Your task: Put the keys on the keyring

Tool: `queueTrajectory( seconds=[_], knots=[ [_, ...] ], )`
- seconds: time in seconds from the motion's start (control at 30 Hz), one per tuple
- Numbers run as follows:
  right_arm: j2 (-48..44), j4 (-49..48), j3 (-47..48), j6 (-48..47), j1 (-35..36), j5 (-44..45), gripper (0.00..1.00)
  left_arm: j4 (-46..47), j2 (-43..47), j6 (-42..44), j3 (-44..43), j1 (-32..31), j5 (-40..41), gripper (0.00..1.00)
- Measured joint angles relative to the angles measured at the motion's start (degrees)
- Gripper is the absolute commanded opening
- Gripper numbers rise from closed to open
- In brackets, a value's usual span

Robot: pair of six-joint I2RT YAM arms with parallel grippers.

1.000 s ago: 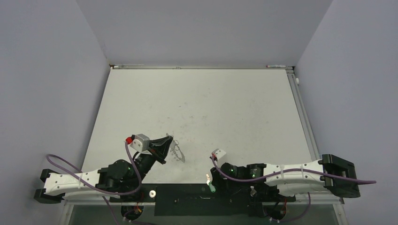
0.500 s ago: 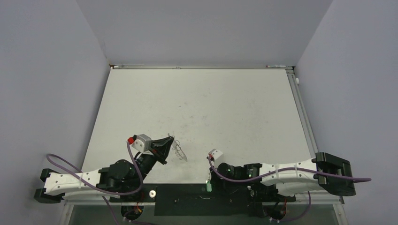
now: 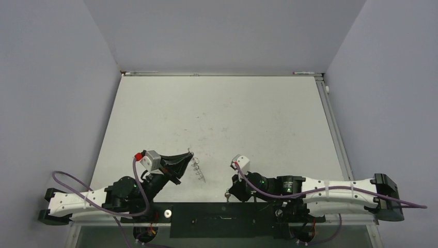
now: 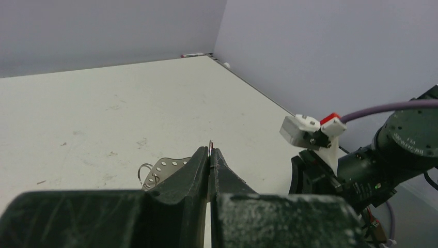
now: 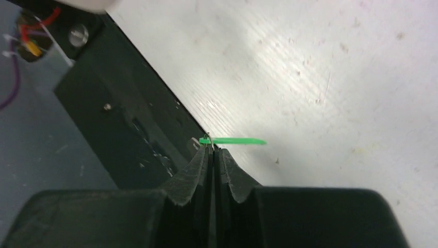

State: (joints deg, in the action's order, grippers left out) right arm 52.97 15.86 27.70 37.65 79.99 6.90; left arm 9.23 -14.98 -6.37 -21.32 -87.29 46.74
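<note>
My left gripper is shut on the rim of the keyring, a flat grey metal piece with small holes and tiny wire loops, and holds it edge-up high above the table. In the left wrist view the keyring shows to the left of the left gripper, with a sliver of metal poking out between the tips. My right gripper is shut on the looped head of the green key, which sticks out sideways to the right over the table's near edge. In the top view the right gripper is right of the keyring.
A black strip runs along the table's near edge between the arm bases, with a small white round part on it. Grey walls close the table on three sides. The right arm's wrist shows in the left wrist view.
The right gripper has closed on the green key at the black strip and carried it up and toward the table. The left gripper has shifted slightly, still holding the keyring.
</note>
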Motion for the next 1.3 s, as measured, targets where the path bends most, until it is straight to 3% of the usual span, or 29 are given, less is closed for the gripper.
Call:
queueTrajectory(
  seconds=[0.3, 0.53, 0.73, 1.3],
  knots=[
    [-5.4, 4.4, 7.8, -8.2, 0.7, 5.0, 0.05, 1.2, 2.4, 2.1, 2.1, 0.0, -10.8, 0.00],
    [-5.6, 8.2, 15.6, -13.1, 1.1, 4.8, 0.05, 6.4, 2.6, 5.2, 6.9, 0.0, -23.8, 0.00],
    [-5.5, 8.6, 20.3, -16.0, 1.6, 3.2, 0.05, 9.3, 0.5, 7.2, 7.2, 0.0, -29.3, 0.00],
    [0.3, 11.2, 30.1, -23.6, 3.7, 2.8, 0.05, 12.9, -4.7, 9.2, 7.2, 0.0, -27.9, 0.00]
  ],
)
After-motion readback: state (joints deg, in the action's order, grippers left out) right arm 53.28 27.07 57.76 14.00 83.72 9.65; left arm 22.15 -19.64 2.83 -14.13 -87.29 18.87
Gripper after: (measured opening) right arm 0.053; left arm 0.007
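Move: The green-tagged key hangs from the right gripper's tips, about 1 cm to that hand's left and 3 below. From the left hand it lies roughly 8 cm back, 12 to the right and 22 below. The keyring plate hangs from the left fingers, some 1 cm back, 2 to the right and 5 below; from the right hand that plate's middle is about 7 cm ahead, 11 to the left and 14 above. Lift the right gripper some 19 cm with the green-tagged key pinched by its small ring, easing left towards the keyring and rolling about 25 degrees. Meanwhile bring the left gripper back and to the right towards the key, turning it clockwise and then edging slightly forward. Keep both grippers shut on what they hold. ##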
